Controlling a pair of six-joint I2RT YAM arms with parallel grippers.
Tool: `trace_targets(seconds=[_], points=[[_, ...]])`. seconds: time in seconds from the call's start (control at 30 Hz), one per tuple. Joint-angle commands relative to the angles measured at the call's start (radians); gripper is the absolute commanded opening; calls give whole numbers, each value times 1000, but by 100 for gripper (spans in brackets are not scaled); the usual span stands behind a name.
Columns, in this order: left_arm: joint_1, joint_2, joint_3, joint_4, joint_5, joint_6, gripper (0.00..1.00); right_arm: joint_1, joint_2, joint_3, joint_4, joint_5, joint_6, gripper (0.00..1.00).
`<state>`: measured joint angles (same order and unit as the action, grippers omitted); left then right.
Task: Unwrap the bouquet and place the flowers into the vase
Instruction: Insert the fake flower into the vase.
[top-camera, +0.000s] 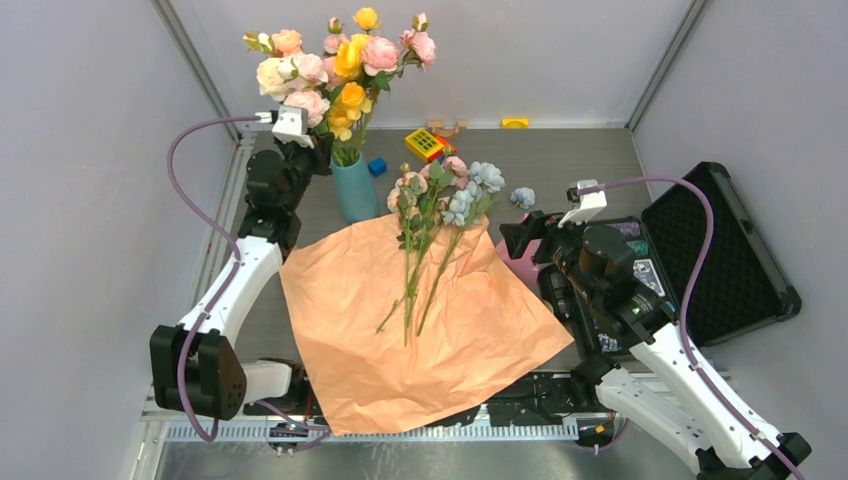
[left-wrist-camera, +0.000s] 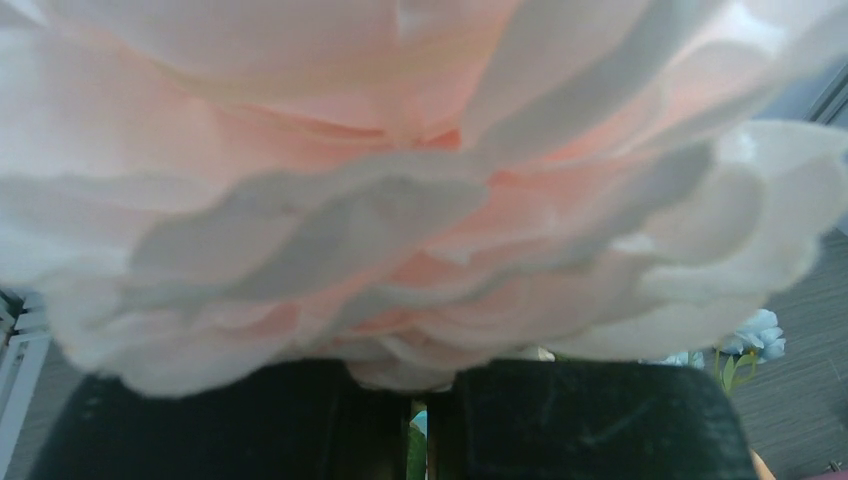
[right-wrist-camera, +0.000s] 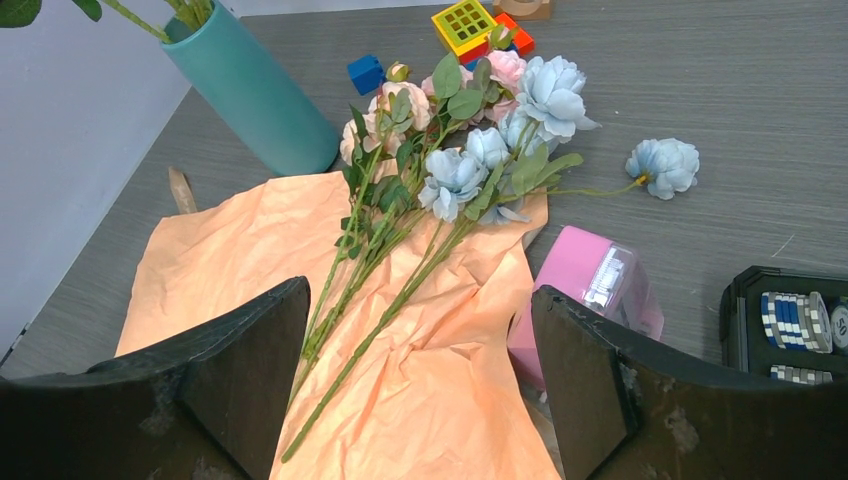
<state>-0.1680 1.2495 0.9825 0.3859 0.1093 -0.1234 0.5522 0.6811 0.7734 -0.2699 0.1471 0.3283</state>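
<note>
The bouquet's tan-orange paper (top-camera: 400, 340) lies spread flat, with pink and pale-blue flowers (top-camera: 440, 200) lying loose on it, stems toward me. The teal vase (top-camera: 355, 190) stands at the paper's far left corner and holds several pink and yellow blooms. My left gripper (top-camera: 300, 135) sits high beside those blooms. In the left wrist view a pale pink bloom (left-wrist-camera: 400, 180) fills the frame, and the gripper (left-wrist-camera: 420, 385) is shut with a sliver of green stem in the gap. My right gripper (right-wrist-camera: 420, 300) hangs wide open at the paper (right-wrist-camera: 230, 250)'s right edge, pointing toward the flowers (right-wrist-camera: 450, 170) and touching nothing.
One blue bloom (right-wrist-camera: 665, 165) lies off the paper to the right. A pink box (right-wrist-camera: 590, 290) sits at the paper's right edge. A black case (top-camera: 720, 250) lies open at the right, and toy blocks (top-camera: 425, 143) stand behind the vase (right-wrist-camera: 255, 95).
</note>
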Motion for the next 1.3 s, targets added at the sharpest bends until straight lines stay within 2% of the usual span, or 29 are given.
trace_targets(seconds=[0.0,0.37,0.83,1.03,1.27], points=[[16,2,52,6,28,-10,0,-5,-3,9,39,-8,8,86],[28,24,-41,51,55,-38,0,-5,0,-4,45,-14,16,86],[28,94,-84,67,53,-25,2,-5,10,-10,44,-37,26,85],[28,96,-89,59,60,-43,15,-5,8,-11,41,-42,29,85],[28,35,-90,20,72,-74,42,-5,-2,-19,39,-47,36,85]])
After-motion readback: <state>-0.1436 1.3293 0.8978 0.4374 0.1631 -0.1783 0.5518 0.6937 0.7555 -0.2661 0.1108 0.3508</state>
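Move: The closed left fingers still hold the pale rose's stem just above the vase; the vase's middle lies about 3 cm ahead, 3 cm right and 20 cm below. The blue block is about 11 cm ahead and 6 cm right, 32 cm down, and the unplaced flowers lie 17 cm right and 1 cm back, 31 cm down. From the right hand, the vase is about 16 cm ahead and 27 cm left, 13 cm down. Left hand lowers the held rose about 4 cm into the vase, then opens partway while sinking 2 cm more. ##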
